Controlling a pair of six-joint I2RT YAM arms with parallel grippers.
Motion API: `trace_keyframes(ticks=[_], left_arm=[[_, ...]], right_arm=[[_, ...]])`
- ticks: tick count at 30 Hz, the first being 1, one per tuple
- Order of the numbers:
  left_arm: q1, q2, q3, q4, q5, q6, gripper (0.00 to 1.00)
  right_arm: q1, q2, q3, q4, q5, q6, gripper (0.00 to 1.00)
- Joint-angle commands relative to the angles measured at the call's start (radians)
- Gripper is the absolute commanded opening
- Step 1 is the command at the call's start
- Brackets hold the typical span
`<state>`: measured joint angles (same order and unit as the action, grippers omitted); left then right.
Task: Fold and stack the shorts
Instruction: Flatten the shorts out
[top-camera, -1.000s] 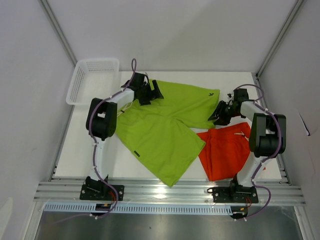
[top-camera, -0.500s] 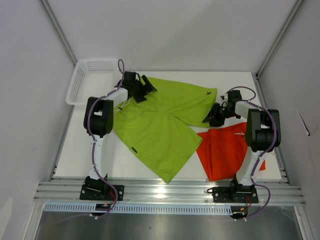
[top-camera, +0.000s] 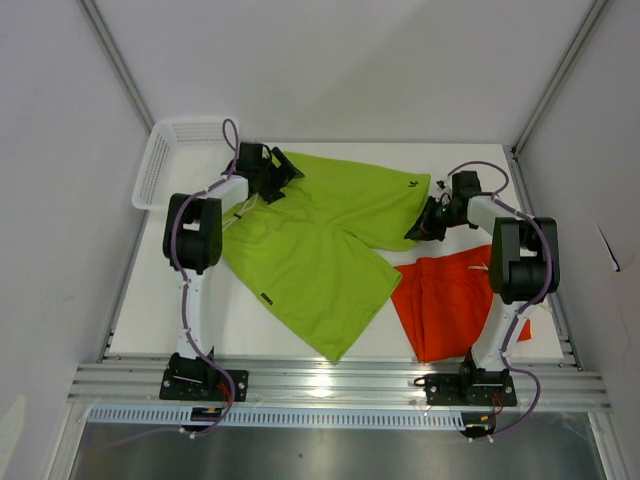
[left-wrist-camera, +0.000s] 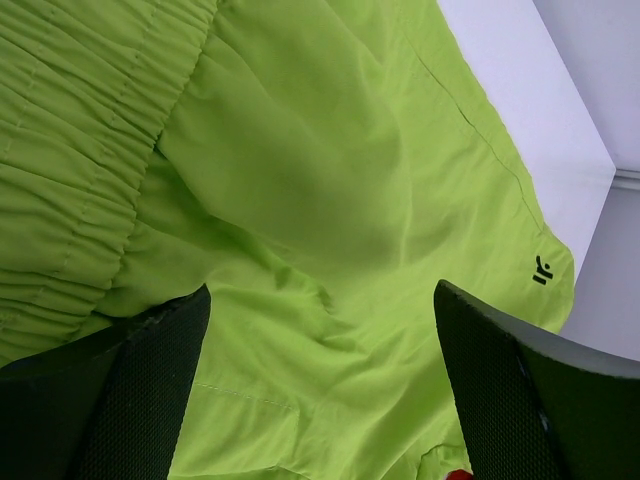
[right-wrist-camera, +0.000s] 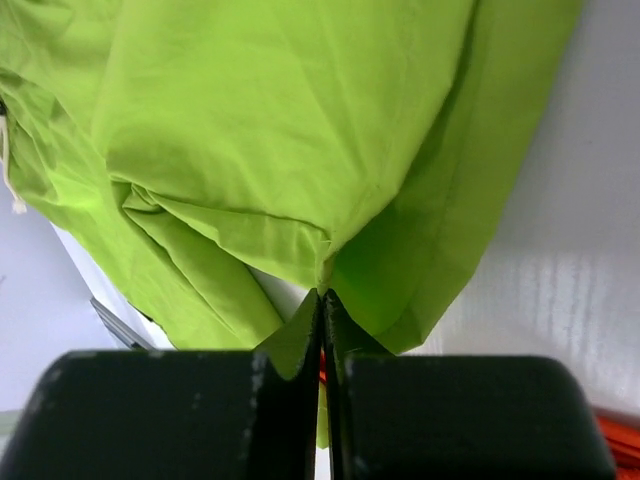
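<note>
The lime green shorts (top-camera: 330, 240) lie spread over the middle of the table, with a dark hem logo (left-wrist-camera: 543, 268) at the far right leg. The orange shorts (top-camera: 450, 305) lie crumpled at the near right, just beside the green ones. My left gripper (top-camera: 272, 172) stands open over the green waistband at the far left; in its wrist view the fingers (left-wrist-camera: 150, 380) straddle green cloth (left-wrist-camera: 330, 200). My right gripper (right-wrist-camera: 322, 296) is shut on a pinch of the green hem (right-wrist-camera: 300, 130) at the right leg's edge (top-camera: 418, 228).
A white mesh basket (top-camera: 185, 160) stands at the table's far left corner, just beyond the left gripper. Metal frame posts run up both back corners. Bare white table (top-camera: 480, 160) shows behind the right arm and along the left edge.
The right gripper has closed onto the green hem. The left gripper has moved toward the far left corner, staying open, and the green shorts have shifted slightly left.
</note>
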<state>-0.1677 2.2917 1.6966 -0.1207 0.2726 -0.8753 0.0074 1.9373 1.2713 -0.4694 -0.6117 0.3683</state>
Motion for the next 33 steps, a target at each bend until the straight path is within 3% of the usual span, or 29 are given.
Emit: trace_keyframes(ticks=[1, 13, 21, 23, 24, 28, 33], left_arm=[[0.005, 0.026, -0.015, -0.007, -0.035, -0.004, 0.95], [0.002, 0.025, -0.017, -0.008, -0.047, -0.001, 0.95], [0.002, 0.026, -0.012, -0.010, -0.042, 0.005, 0.95], [0.004, 0.026, -0.011, -0.011, -0.039, 0.010, 0.95], [0.004, 0.025, -0.011, -0.010, -0.038, 0.012, 0.95], [0.002, 0.006, -0.028, 0.021, -0.003, 0.030, 0.99], [0.000, -0.061, -0.116, 0.102, 0.060, 0.058, 0.99]], right_arm=[[0.022, -0.015, -0.022, 0.003, -0.029, -0.015, 0.00], [0.068, -0.270, -0.302, 0.058, 0.182, 0.011, 0.00], [0.031, -0.281, -0.310, 0.040, 0.253, -0.003, 0.02], [0.023, -0.259, -0.303, 0.040, 0.254, -0.005, 0.08], [0.020, -0.253, -0.293, 0.041, 0.253, -0.008, 0.25], [0.014, -0.259, -0.256, 0.038, 0.253, -0.005, 0.41], [0.017, -0.287, -0.182, 0.014, 0.237, 0.003, 0.49]])
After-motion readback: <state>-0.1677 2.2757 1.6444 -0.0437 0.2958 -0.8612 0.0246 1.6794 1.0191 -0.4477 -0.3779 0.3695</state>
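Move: The right hand already pinches the loose leg corner of the green shorts; the table spot it is taken to lies about 7 cm back and 2 cm right, some 3 cm below. The red shorts' middle is roughly 15 cm back and 9 cm right, the green shorts' other leg corner 9 cm back and 2 cm left. From the left hand, that table spot is some 22 cm back and 29 cm right. Right hand drags the pinched leg corner back about 7 cm towards the red shorts, then right, and opens. ##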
